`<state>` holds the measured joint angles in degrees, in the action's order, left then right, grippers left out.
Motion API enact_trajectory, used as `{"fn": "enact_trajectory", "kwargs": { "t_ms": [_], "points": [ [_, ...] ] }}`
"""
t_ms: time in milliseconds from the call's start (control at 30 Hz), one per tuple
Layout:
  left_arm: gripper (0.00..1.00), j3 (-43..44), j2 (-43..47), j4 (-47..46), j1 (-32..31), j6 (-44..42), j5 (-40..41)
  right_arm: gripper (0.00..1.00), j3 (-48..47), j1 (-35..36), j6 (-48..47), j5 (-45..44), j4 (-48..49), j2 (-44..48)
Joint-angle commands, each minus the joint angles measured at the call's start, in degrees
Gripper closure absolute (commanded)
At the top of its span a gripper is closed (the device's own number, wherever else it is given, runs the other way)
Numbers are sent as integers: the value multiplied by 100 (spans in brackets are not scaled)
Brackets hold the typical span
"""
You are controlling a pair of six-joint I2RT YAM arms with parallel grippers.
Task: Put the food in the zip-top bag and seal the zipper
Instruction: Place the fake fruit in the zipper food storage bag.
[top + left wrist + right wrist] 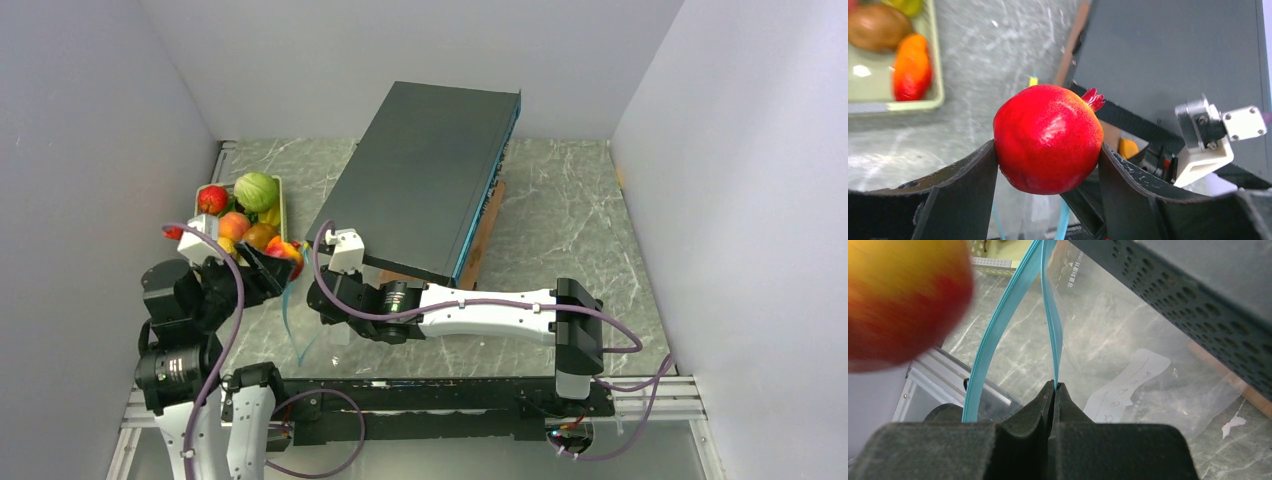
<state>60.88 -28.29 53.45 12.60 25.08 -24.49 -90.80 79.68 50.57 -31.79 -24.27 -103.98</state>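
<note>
A red pomegranate-like piece of food (1048,137) is clamped between the two black fingers (963,185) of my left gripper (1048,165). It hangs by the basket's near corner (288,255). Below it lies the zip-top bag (315,345), clear and floppy, with its mouth standing open. My right gripper (1055,386) is shut on one lip of the teal zipper (1052,315); the other lip (1003,325) bows away to the left. A blurred red and yellow fruit (898,300) fills the upper left of the right wrist view. More food (240,215) lies in the basket.
A pale green basket (283,200) stands at the left wall, holding a brown piece (875,25) and an orange-red one (912,67). A big dark slab (430,180) is propped at an angle mid-table, just behind the right gripper. White walls close in on three sides.
</note>
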Motion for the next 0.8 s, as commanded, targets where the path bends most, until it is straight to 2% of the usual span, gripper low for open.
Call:
{"fn": "enact_trajectory", "kwargs": {
  "t_ms": [0, 233, 467, 767],
  "points": [
    [100, -511, 133, -137, -4, 297, -1135, 100, -166, -11, 12, 44, 171, 115],
    [100, -1146, 393, 49, -5, 394, -983, 100, -96, -23, 14, 28, 231, 178],
    [100, -866, 496, 739, -7, 219, -370, 100, -81, -25, 38, -26, 258, 190],
    [100, -982, 426, 948, -4, 93, -324, 100, 1, -19, 15, -64, 399, 273]
  ]
}}
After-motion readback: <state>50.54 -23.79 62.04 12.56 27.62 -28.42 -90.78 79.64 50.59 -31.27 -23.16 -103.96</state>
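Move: The pomegranate, already gripped by the left hand, is bound for the open bag mouth, whose middle lies about 4 cm back, 4 cm to the right and 11 cm below. The right fingertips are 2 cm back, 8 cm right and 10 cm down; the basket lies 19 cm ahead, 15 cm left and 25 cm below. From the right hand the mouth's middle is 4 cm left, 2 cm back and 1 cm down; the pomegranate is 8 cm left, 2 cm ahead and 10 cm up. The pomegranate is lowered some 8 cm towards the zipper bag's mouth by the left hand, quickly at first while edging right, then easing off into a slow 3 cm draw back. The left wrist tips about 15 degrees further nose-down and its fingers keep their hold. The right hand stays put, still pinching the right-hand zipper strip so the bag hangs open. ##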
